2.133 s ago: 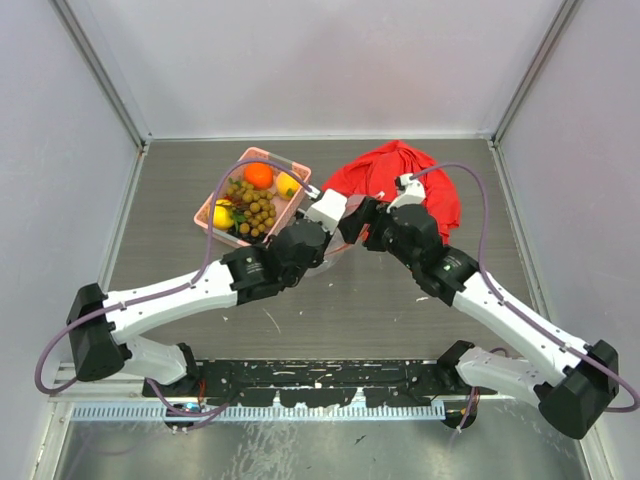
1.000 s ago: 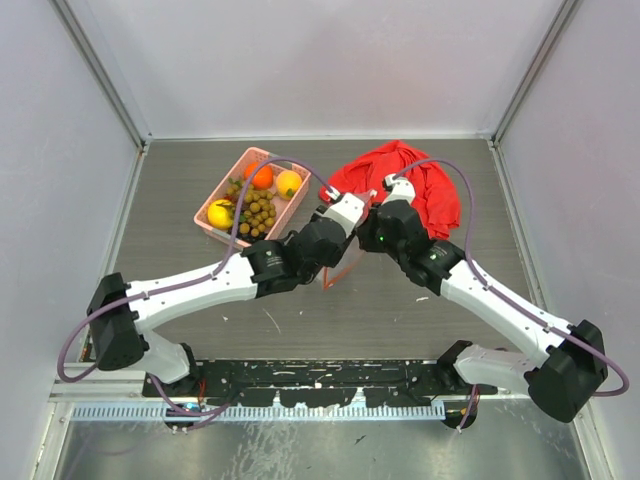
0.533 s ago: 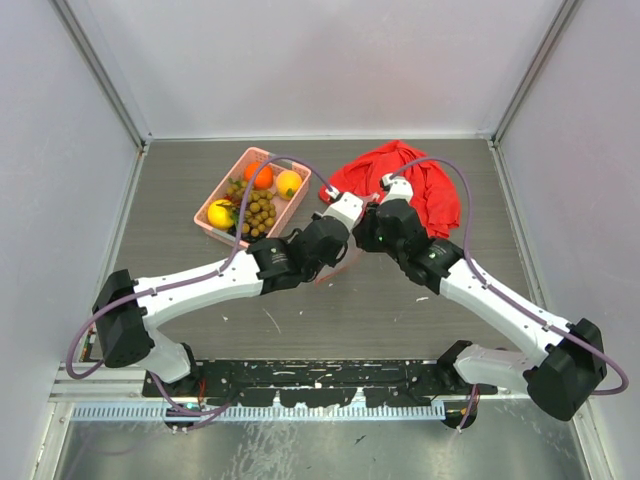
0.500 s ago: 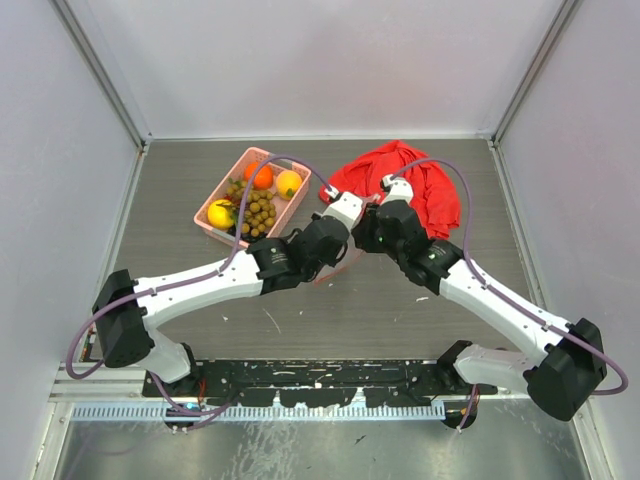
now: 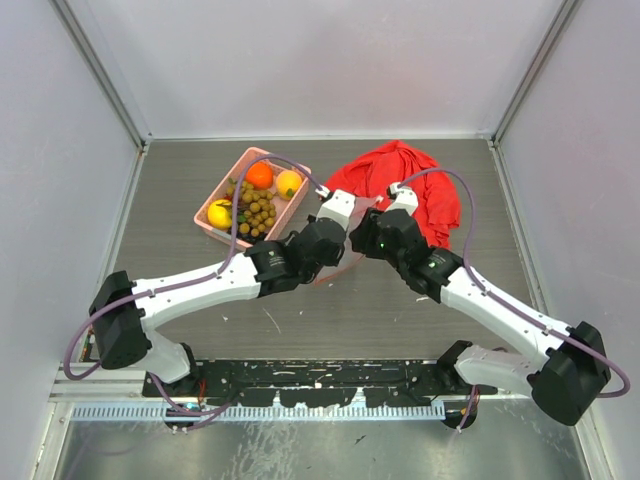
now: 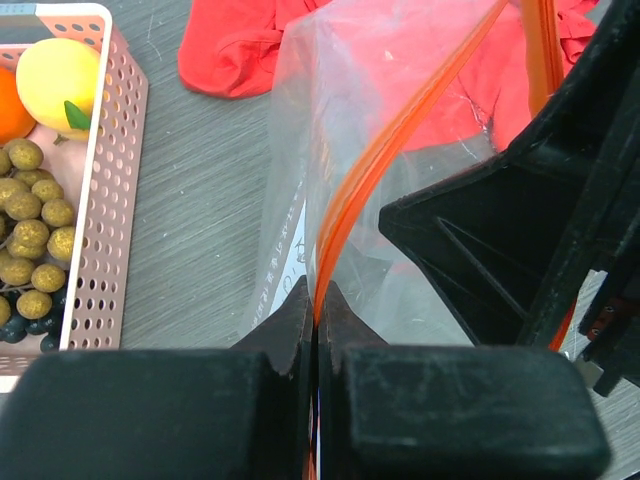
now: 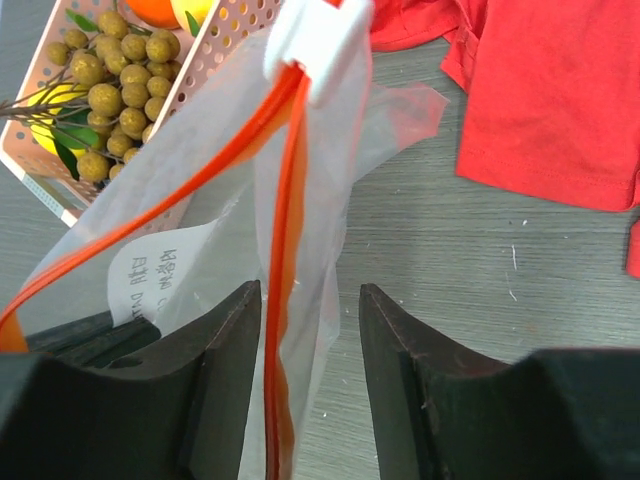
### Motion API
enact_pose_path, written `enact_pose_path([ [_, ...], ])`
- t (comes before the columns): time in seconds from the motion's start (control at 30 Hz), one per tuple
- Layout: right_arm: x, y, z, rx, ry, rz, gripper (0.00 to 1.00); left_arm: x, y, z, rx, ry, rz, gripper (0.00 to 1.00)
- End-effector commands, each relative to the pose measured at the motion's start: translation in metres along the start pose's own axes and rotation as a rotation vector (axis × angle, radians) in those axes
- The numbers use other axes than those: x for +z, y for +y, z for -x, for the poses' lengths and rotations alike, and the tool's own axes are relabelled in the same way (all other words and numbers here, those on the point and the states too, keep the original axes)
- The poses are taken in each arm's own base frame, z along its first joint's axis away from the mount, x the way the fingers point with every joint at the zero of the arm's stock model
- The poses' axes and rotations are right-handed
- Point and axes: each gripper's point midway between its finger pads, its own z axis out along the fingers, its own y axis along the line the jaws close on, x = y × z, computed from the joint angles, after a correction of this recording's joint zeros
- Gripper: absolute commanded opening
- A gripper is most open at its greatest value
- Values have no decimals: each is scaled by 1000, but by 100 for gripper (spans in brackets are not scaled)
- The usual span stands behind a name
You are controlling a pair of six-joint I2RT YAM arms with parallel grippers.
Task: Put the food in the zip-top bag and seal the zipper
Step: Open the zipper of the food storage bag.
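The food lies in a pink basket (image 5: 232,228): an orange (image 5: 259,175), two yellow-orange fruits (image 5: 289,182) (image 5: 220,213) and a bunch of golden-brown berries (image 5: 255,210). The clear zip-top bag (image 6: 400,150) hangs between both grippers over the table's middle. My left gripper (image 6: 318,300) is shut on the orange-red zipper (image 6: 350,190). My right gripper (image 7: 310,300) is open; the zipper strip (image 7: 282,330) hangs loose between its fingers, close to the left finger (image 7: 215,360). A white slider (image 7: 320,35) sits at the strip's far end.
A crumpled red cloth (image 5: 400,180) lies behind the grippers, right of the basket. In the left wrist view the right arm's black body (image 6: 540,230) stands close on the right. Grey walls enclose the table on three sides.
The left gripper has closed on the zipper strip. The right gripper has partly closed, and the strip still hangs between its fingers. Both wrists shifted slightly toward the near side.
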Motion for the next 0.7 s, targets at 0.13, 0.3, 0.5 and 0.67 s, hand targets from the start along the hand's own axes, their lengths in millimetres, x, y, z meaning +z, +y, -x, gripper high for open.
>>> enact_pose_path([
  [0.13,5,-13,8,-82,-31,-83,37,-13,21,31,-47,-98,75,0],
  [0.3,-2,-40,10,-203,-23,-209,19,-17,42,23,-36,-77,118,0],
  [0.5,-13,-59,22,-342,-5,-317,16,-17,62,11,-34,-30,142,0],
  [0.67,-19,-68,32,-417,12,-377,16,-14,69,-4,-71,15,128,0],
])
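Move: Between the right hand's parted fingers runs an orange zipper strip of the bag, barely 1 cm left of their midpoint; the white slider sits some 6 cm ahead, 2 cm left and a little higher. From the left hand, already shut on the other strip, that right-hand strip lies about 4 cm right, 2 cm ahead. The fruit basket stands roughly 22 cm left and 9 cm ahead of the left hand, the red cloth 10 cm right and 10 cm ahead of the right, both well below. Closing on the orange strip between its fingers, the right hand pinches it while sinking nearly 3 cm, then pulls right about 5 cm and comes partly back up, rolling some 25 degrees so its left side dips. The left hand keeps its pinch and draws its strip about 5 cm left, slightly forward, towards the basket, so the two pull apart. ##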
